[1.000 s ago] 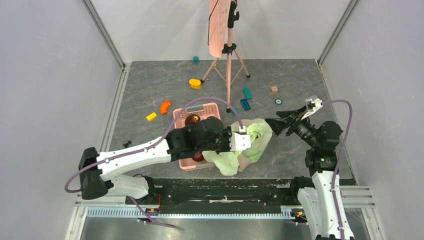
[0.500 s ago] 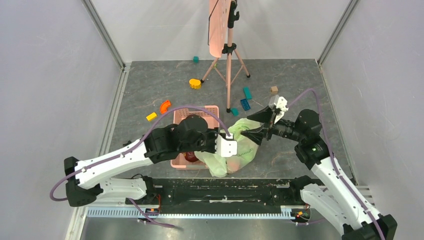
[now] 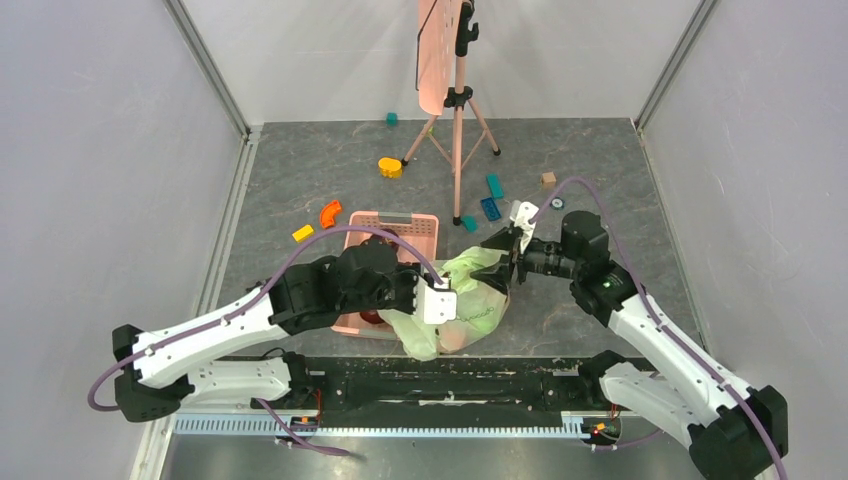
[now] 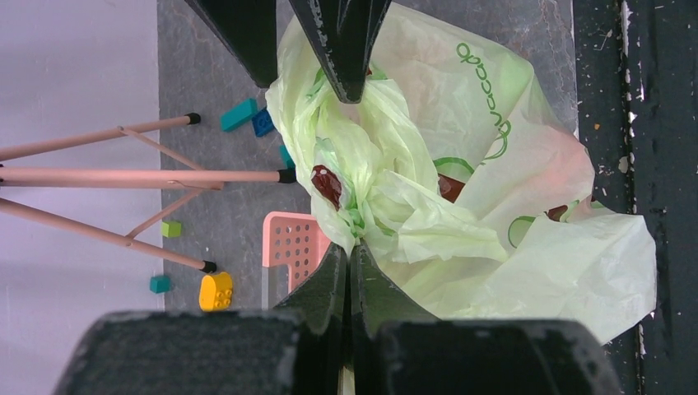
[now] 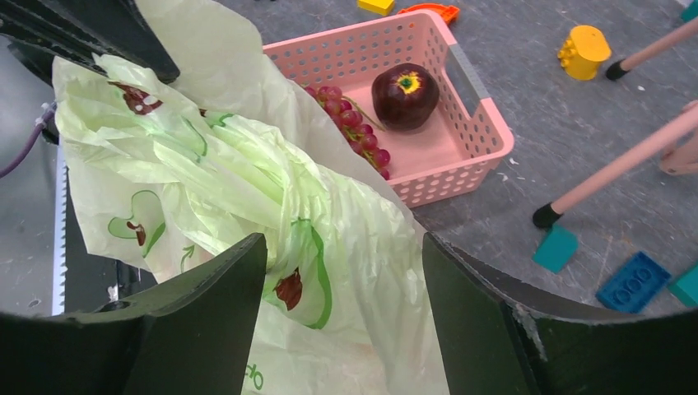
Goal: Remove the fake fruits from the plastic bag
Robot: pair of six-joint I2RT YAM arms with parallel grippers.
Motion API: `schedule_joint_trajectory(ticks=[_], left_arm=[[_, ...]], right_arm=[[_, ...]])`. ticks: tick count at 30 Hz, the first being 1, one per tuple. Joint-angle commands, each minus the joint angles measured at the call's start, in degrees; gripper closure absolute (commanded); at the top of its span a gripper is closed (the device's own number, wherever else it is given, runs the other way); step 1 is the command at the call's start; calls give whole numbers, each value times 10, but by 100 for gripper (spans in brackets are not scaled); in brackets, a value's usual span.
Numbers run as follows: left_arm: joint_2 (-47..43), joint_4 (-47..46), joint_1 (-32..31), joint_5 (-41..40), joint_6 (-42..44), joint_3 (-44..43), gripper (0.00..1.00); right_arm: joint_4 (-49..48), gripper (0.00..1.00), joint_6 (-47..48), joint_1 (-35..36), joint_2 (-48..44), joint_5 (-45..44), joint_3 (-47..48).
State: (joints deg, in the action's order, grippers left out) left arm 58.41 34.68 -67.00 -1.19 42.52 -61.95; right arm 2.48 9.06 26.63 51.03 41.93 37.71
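The pale-green plastic bag (image 3: 470,305) lies crumpled against the pink basket, near the table's front edge. My left gripper (image 4: 350,249) is shut on a bunched fold of the bag (image 4: 461,206). My right gripper (image 3: 499,264) stands open at the bag's far-right side. In the right wrist view its jaws (image 5: 342,255) straddle a ridge of the film (image 5: 247,181) without pressing it. Some fake fruits lie uncovered in the basket; only a faint reddish tint shows through the film.
The pink basket (image 3: 400,216) holds a dark maroon fruit (image 5: 405,95) and purple grapes (image 5: 355,123). A pink tripod stand (image 3: 458,150) rises behind it. Small toy blocks lie around: yellow (image 3: 390,167), orange (image 3: 329,212), blue (image 3: 490,208), teal (image 3: 495,186).
My right arm has swung left from the table's right side to the bag, its jaws narrowing a little. My left arm has drawn the held bag leftward.
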Motion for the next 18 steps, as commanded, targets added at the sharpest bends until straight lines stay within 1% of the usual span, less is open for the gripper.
schedule_joint_trajectory(ticks=[1, 3, 5, 6, 8, 10, 11, 12, 18], left_arm=[[-19, -6, -1, 0, 22, 8, 98], [-22, -11, -1, 5, 22, 11, 98], [-24, -16, -1, 5, 20, 14, 98], [-24, -18, -1, 4, 20, 15, 98], [-27, -21, -1, -2, 19, 19, 98], [-32, -32, -1, -14, 13, 26, 98], [-36, -40, -1, -23, 8, 32, 98], [-41, -51, -1, -32, 2, 41, 98], [-79, -147, -1, -85, -53, 100, 98]], right_arm=[[-20, 27, 26, 25, 16, 3, 29], [-20, 29, 34, 36, 29, 0, 35], [-14, 35, 40, 45, 41, -16, 44], [-8, 42, 41, 47, 46, -24, 47], [-2, 60, 37, 49, 51, -53, 50], [5, 84, 25, 48, 48, -105, 54], [7, 94, 14, 48, 43, -133, 54], [8, 100, 1, 48, 36, -167, 54], [4, 100, -88, 47, -26, -392, 37]])
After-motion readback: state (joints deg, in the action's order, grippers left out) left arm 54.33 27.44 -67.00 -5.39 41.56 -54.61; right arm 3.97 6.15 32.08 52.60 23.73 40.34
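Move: The right hand, open, has loose bag plastic just in front of its fingertips, about 2 cm to its left, level fore and aft and some 1 cm lower. The bag's belly, with a pink fruit showing through, hangs roughly 11 cm back, 4 cm left and 12 cm below it; the pink basket's middle lies some 14 cm left, 3 cm back and 20 cm below. From the left hand, already pinching the bag, that plastic is about 4 cm ahead, 6 cm right and 3 cm lower. The right hand eases about 2 cm left onto the bag and shuts from wide open to fully closed, pinching the loose plastic between its fingertips, then reverses and draws it about 3 cm forward and 2 cm right, away from the left gripper, swinging some 15 degrees clockwise. The left hand keeps its closed pinch on the bag as the anchor, shifting only about a centimetre, late and mostly forward. ##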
